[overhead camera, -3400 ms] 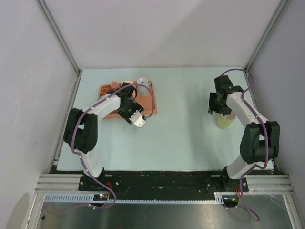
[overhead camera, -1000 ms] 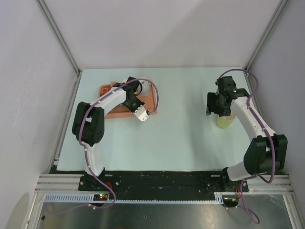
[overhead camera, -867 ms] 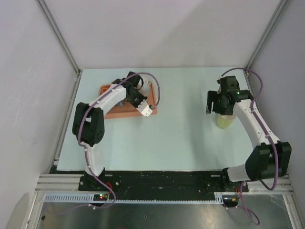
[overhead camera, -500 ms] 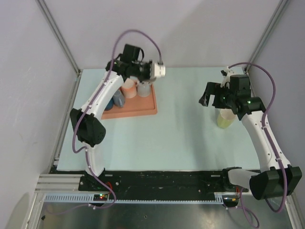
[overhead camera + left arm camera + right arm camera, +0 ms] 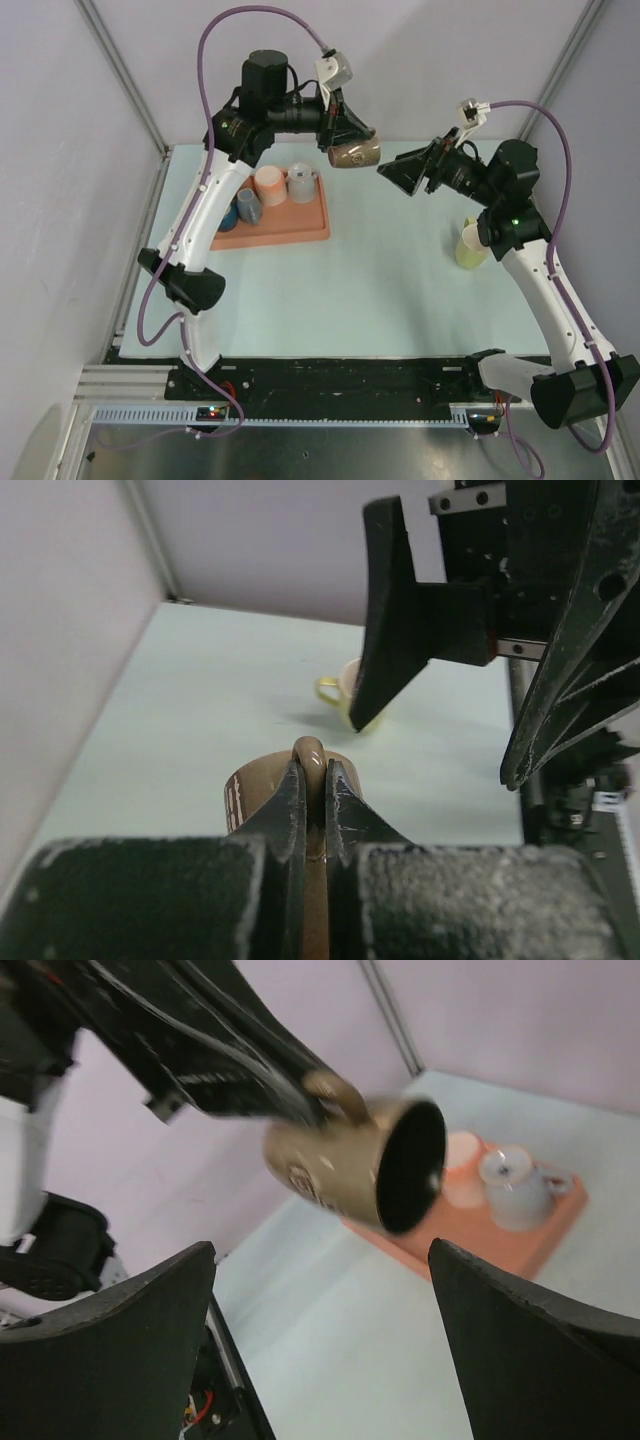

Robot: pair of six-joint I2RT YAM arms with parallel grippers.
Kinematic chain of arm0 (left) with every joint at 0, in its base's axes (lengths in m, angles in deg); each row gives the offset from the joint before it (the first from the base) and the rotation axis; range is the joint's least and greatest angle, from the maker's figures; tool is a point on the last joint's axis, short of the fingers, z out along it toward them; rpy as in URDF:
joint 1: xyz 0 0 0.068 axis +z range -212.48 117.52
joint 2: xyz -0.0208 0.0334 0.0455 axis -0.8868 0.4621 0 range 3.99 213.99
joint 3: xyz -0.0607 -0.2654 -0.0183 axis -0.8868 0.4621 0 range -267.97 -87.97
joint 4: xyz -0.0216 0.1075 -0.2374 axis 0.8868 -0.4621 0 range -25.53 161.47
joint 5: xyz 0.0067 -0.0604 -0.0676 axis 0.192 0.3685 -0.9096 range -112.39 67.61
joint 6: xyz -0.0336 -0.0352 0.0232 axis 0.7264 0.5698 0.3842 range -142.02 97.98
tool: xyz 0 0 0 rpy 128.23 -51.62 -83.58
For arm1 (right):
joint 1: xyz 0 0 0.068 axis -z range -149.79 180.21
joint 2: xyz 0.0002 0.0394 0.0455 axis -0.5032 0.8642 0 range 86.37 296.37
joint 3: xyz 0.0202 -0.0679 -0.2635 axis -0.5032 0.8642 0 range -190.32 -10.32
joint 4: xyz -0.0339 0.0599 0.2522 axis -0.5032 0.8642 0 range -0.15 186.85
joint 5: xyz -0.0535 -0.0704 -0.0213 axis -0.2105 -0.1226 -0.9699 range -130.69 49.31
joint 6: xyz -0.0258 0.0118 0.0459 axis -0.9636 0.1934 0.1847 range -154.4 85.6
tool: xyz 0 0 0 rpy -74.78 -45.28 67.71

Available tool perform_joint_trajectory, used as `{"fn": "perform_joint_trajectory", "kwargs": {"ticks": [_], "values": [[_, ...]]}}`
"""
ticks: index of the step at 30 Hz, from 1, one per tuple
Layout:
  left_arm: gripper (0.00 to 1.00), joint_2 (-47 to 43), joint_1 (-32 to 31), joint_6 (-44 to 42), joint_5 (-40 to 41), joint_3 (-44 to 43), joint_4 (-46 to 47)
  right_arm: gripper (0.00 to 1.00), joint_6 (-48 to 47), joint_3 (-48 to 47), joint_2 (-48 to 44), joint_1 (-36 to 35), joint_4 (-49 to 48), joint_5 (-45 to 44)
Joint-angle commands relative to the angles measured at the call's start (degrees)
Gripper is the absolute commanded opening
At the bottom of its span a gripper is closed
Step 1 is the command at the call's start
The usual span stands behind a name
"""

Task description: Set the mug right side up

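Observation:
A brown mug [image 5: 356, 153] hangs in the air above the table's far side, lying sideways with its dark mouth [image 5: 408, 1165] turned toward my right gripper. My left gripper [image 5: 338, 138] is shut on the mug's handle [image 5: 309, 752], its fingers [image 5: 287, 800] pinching the loop from both sides. My right gripper [image 5: 403, 171] is raised to the same height, just right of the mug and facing it. Its jaws stand wide open with nothing between them. In the right wrist view the mug [image 5: 340, 1170] floats above and beyond my right gripper [image 5: 320, 1255].
An orange tray [image 5: 290, 228] at the back left carries a pink cup [image 5: 270, 185], a grey cup [image 5: 301, 183] and a blue cup [image 5: 248, 211]. A yellow mug [image 5: 470, 246] stands on the table at the right, under the right arm.
My left arm lifted the brown mug off the tray and swung it high toward the middle. My right gripper left the yellow mug, rose toward the brown mug and opened wide.

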Motion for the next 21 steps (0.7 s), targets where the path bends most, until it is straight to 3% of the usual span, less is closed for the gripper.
{"fn": "perform_joint_trajectory", "kwargs": {"ticks": [1,4,9,12,14,18,19,20,21], "values": [[0.0,-4.07,-1.03,8.86,-4.94,-1.22,3.63,0.91,6.53,-0.3,0.23,0.11,-17.27,7.45],[0.0,-4.18,-1.48,9.56,-4.83,-1.43,4.87,0.86,9.15,-0.3,2.0,-0.44,-18.51,9.27],[0.0,-4.2,-2.31,8.33,-5.15,-0.78,6.8,0.82,4.91,-0.3,3.06,-1.59,-10.15,7.11],[0.0,-4.78,-2.96,7.04,-7.03,0.87,7.08,0.78,5.42,-0.31,3.41,-1.67,-11.18,8.52],[0.0,-5.18,-3.52,5.93,-7.69,2.45,7.23,0.63,7.45,-0.3,3.82,-1.77,-14.44,11.17],[0.0,-4.71,-3.94,5.07,-6.9,3.6,7.63,0.12,8.42,-0.19,3.96,-2.33,-15.24,13.98],[0.03,-4.63,-3.95,4.78,-6.59,3.7,7.66,0.06,7.73,-0.03,3.81,-2.38,-13.86,13.48],[0.11,-4.67,-3.96,4.45,-6.29,4.01,7.72,0.03,6.2,0.14,3.6,-2.37,-10.85,12.49],[0.39,-4.87,-3.92,4.16,-5.4,4.43,7.71,0.01,4.55,0.23,3.5,-2.18,-7.93,10.23]]}}
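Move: The brown mug hangs on its side in the air: its middle is about 8 cm left and 3 cm ahead of the right hand, roughly 1 cm above. The left hand, which already grips its handle, has it about 3 cm back, 1 cm right and 3 cm below. The yellow mug stands on the table some 20 cm right, 2 cm back and 33 cm below the right hand. The white mug in the tray is about 15 cm ahead, 11 cm left and 40 cm below the left hand. The right fingers close from wide open to nearly shut and pinch the brown mug's wall at the rim, one finger inside the mouth. That hand gets there by going some 3 cm left, rising about 3 cm and sinking back while turning counter-clockwise some 15 degrees. The left hand brings the mug towards it, about 4 cm back and 2 cm right, turning slightly clockwise, still around the handle. ##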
